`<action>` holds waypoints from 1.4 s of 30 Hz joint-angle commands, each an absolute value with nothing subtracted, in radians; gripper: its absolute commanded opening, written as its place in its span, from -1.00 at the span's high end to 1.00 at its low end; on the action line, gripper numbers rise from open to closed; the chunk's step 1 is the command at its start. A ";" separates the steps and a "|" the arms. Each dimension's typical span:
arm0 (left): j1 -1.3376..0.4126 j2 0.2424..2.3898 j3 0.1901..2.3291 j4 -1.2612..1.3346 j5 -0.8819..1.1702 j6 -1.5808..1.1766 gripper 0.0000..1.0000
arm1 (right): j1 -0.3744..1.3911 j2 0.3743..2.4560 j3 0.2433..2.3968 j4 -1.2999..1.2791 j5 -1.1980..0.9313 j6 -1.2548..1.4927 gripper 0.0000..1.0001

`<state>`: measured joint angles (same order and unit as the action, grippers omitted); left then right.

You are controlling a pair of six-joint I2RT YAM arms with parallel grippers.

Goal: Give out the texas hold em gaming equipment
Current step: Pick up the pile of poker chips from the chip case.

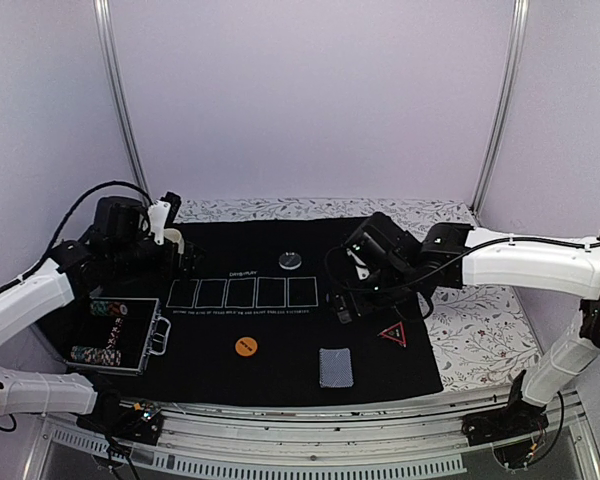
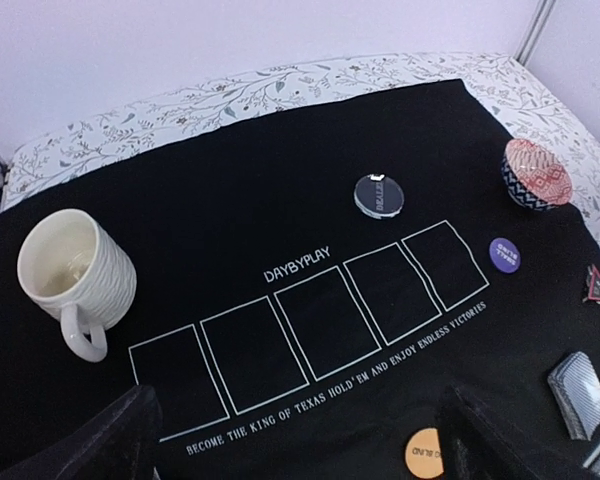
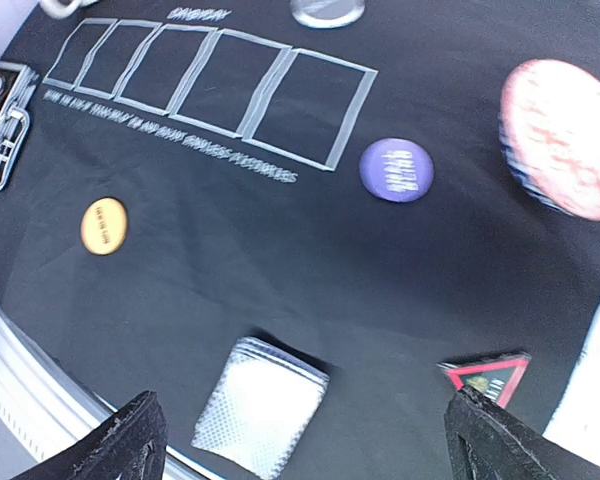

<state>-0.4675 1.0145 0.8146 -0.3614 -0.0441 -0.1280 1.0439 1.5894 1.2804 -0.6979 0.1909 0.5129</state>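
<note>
A black mat (image 1: 280, 330) carries five card outlines. On it lie a black dealer disc (image 1: 291, 261) (image 2: 379, 193), an orange disc (image 1: 245, 346) (image 3: 103, 225), a purple disc (image 2: 506, 253) (image 3: 396, 169), a red-edged triangle marker (image 1: 393, 334) (image 3: 488, 375) and a deck of cards (image 1: 335, 367) (image 3: 263, 405). An open case (image 1: 115, 335) at the left holds striped poker chips (image 1: 105, 310). My left gripper (image 1: 183, 258) (image 2: 300, 450) hangs open over the mat's left end, holding nothing. My right gripper (image 1: 345, 300) (image 3: 305, 450) is open above the deck, clear of it.
A cream mug (image 2: 75, 272) stands on the mat's far left. A red patterned bowl (image 2: 536, 173) (image 3: 565, 135) sits at the far right. A floral cloth (image 1: 480, 320) surrounds the mat. A metal rail (image 1: 330, 425) runs along the near edge.
</note>
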 commanded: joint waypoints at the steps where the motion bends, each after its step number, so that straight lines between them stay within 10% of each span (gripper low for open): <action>1: -0.425 1.013 0.879 -0.562 -0.039 -0.289 -0.96 | 0.996 1.482 1.184 -0.629 0.228 0.495 -0.98; 13: 0.011 1.276 1.036 -0.869 -0.035 -0.415 -0.89 | 0.859 1.417 1.012 -0.425 0.079 0.176 -0.98; 17: 0.085 1.316 1.018 -0.867 -0.096 -0.422 -0.56 | 0.805 1.446 1.018 -0.408 0.031 0.084 -0.98; 20: 0.107 1.308 0.969 -0.830 -0.116 -0.437 -0.23 | 0.771 1.468 1.026 -0.404 -0.001 0.045 -0.98; 42: 0.169 1.520 0.871 -0.611 -0.188 -0.389 0.02 | 0.729 1.512 1.022 -0.401 -0.028 0.027 -0.98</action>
<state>0.1585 1.4944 0.8837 -0.6601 -0.1848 -0.4137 0.7380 1.5059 1.0195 -0.4141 -0.0158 0.0223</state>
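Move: The far roll of poker chips in the case lies about 24 cm to the left of the open left hand, only some 2 cm farther out and 19 cm below. The mug stands roughly 12 cm ahead and 12 cm left, the case handle some 6 cm back and 10 cm left, and the near chip roll about 11 cm back and 22 cm left. From the right hand the far roll is about 54 cm left and 9 cm ahead. Sweeping left about 22 cm and sinking some 16 cm, the left hand goes over the case towards the inner, red-and-black end of the far chip roll, tipping its fingers steeply down while turning some 50 degrees counter-clockwise. The gripper narrows to about half open. The right hand, still wide open, moves right and forward away from the small blind button, sinks slightly and stops. ##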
